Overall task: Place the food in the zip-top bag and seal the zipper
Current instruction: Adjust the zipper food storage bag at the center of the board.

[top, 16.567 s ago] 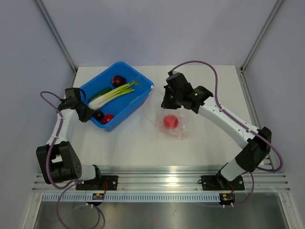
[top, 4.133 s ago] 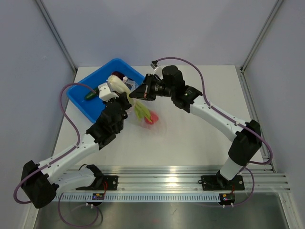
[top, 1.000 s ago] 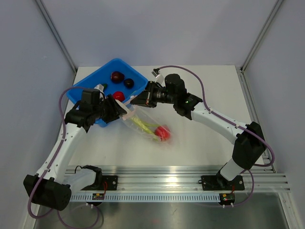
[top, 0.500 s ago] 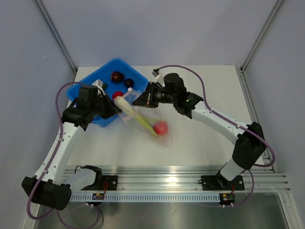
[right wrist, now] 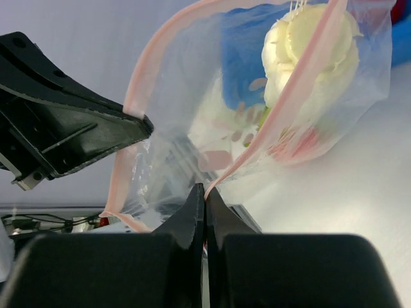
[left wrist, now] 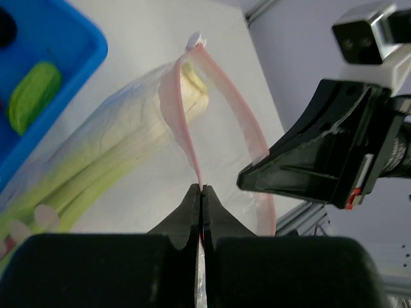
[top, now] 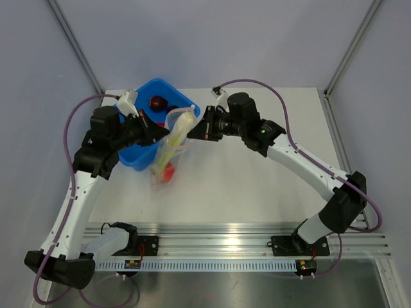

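Note:
The zip-top bag (top: 166, 157) hangs over the table beside the bin, mouth up, held between both grippers. My left gripper (top: 166, 133) is shut on one side of the pink zipper (left wrist: 186, 122). My right gripper (top: 192, 130) is shut on the other side of the zipper (right wrist: 282, 102), so the mouth gapes open. Inside the bag a pale stalk (top: 176, 133) stands with its cut end (right wrist: 313, 45) near the mouth. A red fruit (top: 168, 172) lies at the bottom. A dark maroon fruit (top: 158, 102) and a green cucumber piece (left wrist: 32, 96) lie in the bin.
The blue bin (top: 142, 156) stands at the back left, just behind the hanging bag and under my left arm. The left arm's cable loops out to the left of the bin. Aluminium rails run along the table's near edge (top: 218, 234).
My left gripper closed on the bag's zipper edge. Both grippers then lifted the bag off the table and toward the bin, so it hangs upright instead of lying flat.

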### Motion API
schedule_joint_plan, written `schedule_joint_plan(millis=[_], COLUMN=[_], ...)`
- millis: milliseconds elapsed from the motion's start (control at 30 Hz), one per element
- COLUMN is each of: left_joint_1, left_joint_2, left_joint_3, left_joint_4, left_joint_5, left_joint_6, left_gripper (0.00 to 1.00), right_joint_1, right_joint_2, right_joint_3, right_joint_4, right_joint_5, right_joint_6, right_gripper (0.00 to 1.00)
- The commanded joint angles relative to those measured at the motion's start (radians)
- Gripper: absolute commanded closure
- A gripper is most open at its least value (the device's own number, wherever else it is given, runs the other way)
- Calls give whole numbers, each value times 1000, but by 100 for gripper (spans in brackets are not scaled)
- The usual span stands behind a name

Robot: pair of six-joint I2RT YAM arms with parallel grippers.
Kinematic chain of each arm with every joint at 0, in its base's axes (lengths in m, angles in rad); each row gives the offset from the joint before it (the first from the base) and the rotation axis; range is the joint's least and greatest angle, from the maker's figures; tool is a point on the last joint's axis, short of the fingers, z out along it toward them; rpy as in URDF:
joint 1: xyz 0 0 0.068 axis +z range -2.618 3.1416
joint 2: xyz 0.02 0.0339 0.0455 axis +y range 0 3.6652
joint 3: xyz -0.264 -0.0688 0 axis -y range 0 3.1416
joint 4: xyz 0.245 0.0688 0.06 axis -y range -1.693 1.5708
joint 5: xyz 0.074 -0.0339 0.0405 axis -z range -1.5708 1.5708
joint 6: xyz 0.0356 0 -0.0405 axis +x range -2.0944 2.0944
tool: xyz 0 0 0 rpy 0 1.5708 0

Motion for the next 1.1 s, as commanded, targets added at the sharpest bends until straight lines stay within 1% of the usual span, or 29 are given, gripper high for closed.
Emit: schedule_joint_plan(millis=[0, 100, 167, 200, 233, 267, 300, 333, 367, 400, 467, 500, 567, 667, 700, 733, 800, 833, 933, 1067], left_joint_1=[0, 2, 2, 1, 0, 0, 2, 1, 2, 2, 2, 2, 2, 0, 0, 0, 1, 0, 0, 0], left_joint_2=[-21, -17, 1, 14, 17, 20, 27, 29, 34, 35, 29, 25, 9, -3, -3, -3, 17, 29, 43, 49], left_joint_3=[-235, -311, -284, -262, -232, -166, -121, -80, -2, 31, 81, 101, 92, -18, -68, -157, -228, -263, -276, -218], left_joint_4=[107, 179, 183, 192, 195, 193, 189, 183, 179, 181, 183, 195, 210, 259, 306, 342, 412, 420, 428, 382], left_joint_5=[96, 117, 132, 135, 135, 131, 126, 114, 108, 102, 91, 91, 112, 154, 165, 204, 234, 243, 246, 241], left_joint_6=[8, -9, -12, -13, -15, -13, -13, -10, -4, -5, -2, -5, -15, -44, -58, -93, -117, -124, -114, -76], left_gripper=[100, 100, 100, 100, 100, 100, 100, 100, 100, 100, 100, 100, 100, 100, 100, 100, 100, 100, 100, 100], right_joint_1=[-5, -4, -4, -4, -4, -4, -4, -4, -5, -4, -4, -4, -4, -4, -4, -4, -4, -4, -4, -4], right_joint_2=[5, 28, 28, 21, 21, 19, 16, 13, 10, -5, -30, -59, -96, -148, -156, -156, -147, -145, -145, -153], right_joint_3=[-124, -144, -117, -65, -29, 12, 90, 126, 155, 198, 212, 194, 152, 30, -28, -50, -84, -86, -58, -12], right_joint_4=[-20, -27, -43, -57, -77, -124, -144, -163, -187, -197, -194, -185, -153, -129, -129, -134, -151, -154, -181, -203], right_joint_5=[59, 56, 55, 76, 88, 119, 130, 137, 151, 154, 161, 159, 162, 188, 200, 213, 251, 265, 305, 351], right_joint_6=[-33, -39, -48, -76, -93, -113, -149, -162, -174, -191, -197, -197, -188, -168, -162, -163, -163, -165, -185, -217], right_gripper=[100, 100, 100, 100, 100, 100, 100, 100, 100, 100, 100, 100, 100, 100, 100, 100, 100, 100, 100, 100])
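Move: Ahead and to the right lies the board's centre, about 5 cm ahead, 11 right and 34 below the left hand, and some 5 ahead, 4 right and 32 below the right hand. The food storage bag hangs between the hands, its middle 2 cm right of the left hand and 12 below; the tomato in its bottom is about 3 cm back, level sideways, 22 below. The blue tray's middle stands 16 ahead and 9 left of the left hand, 32 below. Shaking the bag down, up and down again, both hands keep pinching opposite sides of its mouth: the left sinks some 12 cm, rises about 19 and sinks 15, the right alike but less, both ending lower. Meanwhile they carry it right towards the board's centre, the right hand farther, stretching the mouth wider; wrists rock with each stroke. ##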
